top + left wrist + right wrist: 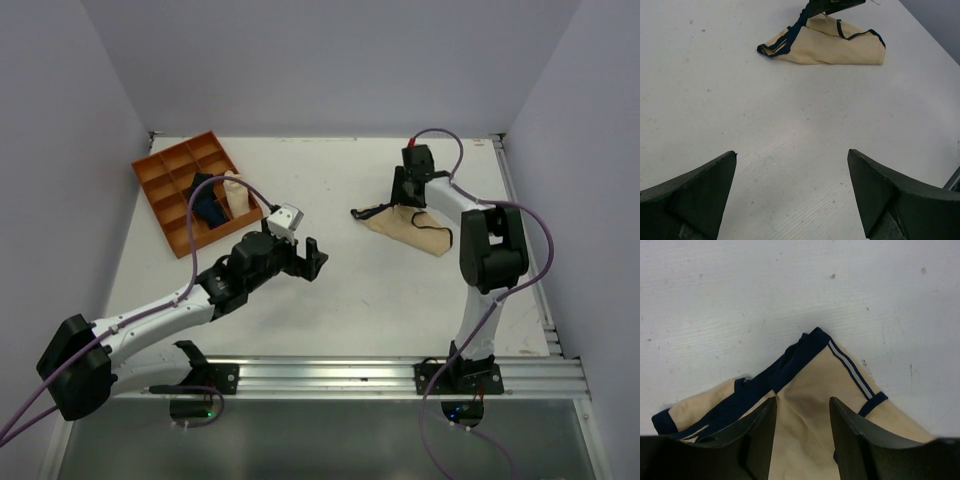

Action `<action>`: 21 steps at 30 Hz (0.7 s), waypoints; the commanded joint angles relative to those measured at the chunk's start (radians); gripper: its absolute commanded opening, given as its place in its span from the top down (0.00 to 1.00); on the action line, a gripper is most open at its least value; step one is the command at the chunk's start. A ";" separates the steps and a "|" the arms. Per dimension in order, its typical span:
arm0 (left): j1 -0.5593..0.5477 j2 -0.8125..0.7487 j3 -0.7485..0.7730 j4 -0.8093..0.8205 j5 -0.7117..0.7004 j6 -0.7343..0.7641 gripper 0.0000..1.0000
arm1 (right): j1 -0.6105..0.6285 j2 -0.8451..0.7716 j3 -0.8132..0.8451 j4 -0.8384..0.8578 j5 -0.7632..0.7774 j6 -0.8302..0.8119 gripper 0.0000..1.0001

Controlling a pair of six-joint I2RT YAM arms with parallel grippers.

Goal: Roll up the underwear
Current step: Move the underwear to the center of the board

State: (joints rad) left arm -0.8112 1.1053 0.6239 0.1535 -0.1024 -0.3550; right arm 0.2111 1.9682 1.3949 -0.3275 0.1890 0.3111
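Note:
The underwear (pixel 418 229), beige cloth with a dark edge band, lies crumpled on the white table at the right. My right gripper (pixel 405 203) points down onto the middle of its far side. In the right wrist view the right gripper (pixel 801 401) has its fingers (pixel 760 425) a little apart, resting on the underwear (pixel 815 380) with a creased fold of beige cloth between them, just below the dark band. My left gripper (pixel 315 258) hovers near the table's middle, wide open and empty (pixel 791 152). From there the underwear (pixel 835 47) lies ahead, with the right gripper (pixel 832 5) on top of it.
An orange compartment tray (pixel 150 165) stands at the back left, holding a dark blue rolled cloth (pixel 208 200) and a pale cream roll (pixel 237 193). The table's right edge (pixel 530 250) runs close to the right arm.

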 commanded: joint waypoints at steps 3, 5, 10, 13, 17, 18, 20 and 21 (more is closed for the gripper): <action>0.006 -0.002 0.030 0.032 -0.023 0.022 0.04 | -0.004 0.064 0.113 0.024 0.043 -0.043 0.49; 0.006 0.005 0.033 0.035 -0.023 0.022 0.04 | -0.004 0.112 0.148 0.009 0.052 -0.046 0.50; 0.007 0.039 0.052 0.024 -0.049 0.022 0.04 | -0.004 0.199 0.259 -0.036 0.105 -0.064 0.52; 0.027 0.059 0.082 0.014 -0.069 0.002 0.05 | -0.004 0.227 0.311 -0.054 0.138 -0.070 0.52; 0.090 0.108 0.123 0.017 -0.039 -0.076 0.05 | -0.004 0.245 0.331 -0.050 0.104 -0.047 0.52; 0.105 0.137 0.128 0.040 -0.020 -0.088 0.05 | -0.004 0.248 0.328 -0.048 0.098 -0.044 0.52; 0.155 0.197 0.148 0.076 0.032 -0.116 0.07 | -0.004 0.264 0.328 -0.061 0.104 -0.026 0.52; 0.168 0.221 0.163 0.080 0.036 -0.119 0.07 | -0.004 0.270 0.329 -0.065 0.110 -0.024 0.52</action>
State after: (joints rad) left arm -0.6907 1.2560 0.7273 0.1627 -0.1009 -0.4168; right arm 0.2100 2.2208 1.6871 -0.3775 0.2768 0.2695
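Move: The right hand, half open, hovers about 3 cm above the underwear: the waistband's far corner lies some 6 cm ahead and 1 cm right, the underwear's middle about 4 cm back and straight below in left-right terms. The waistband's left end is roughly 10 cm to the hand's left, level with it. From the left hand, the underwear's middle lies around 18 cm ahead, 25 cm right and 14 cm down. Slide the right gripper forward about 6 cm over the underwear, sinking some 2 cm as it nears the waistband's far corner. Let its left side tip down slightly, stop with the still half-open fingers straddling the navy band, and don't close yet. Midway through, start the wide-open left gripper forward about 5 cm, turning it a little counter-clockwise. ##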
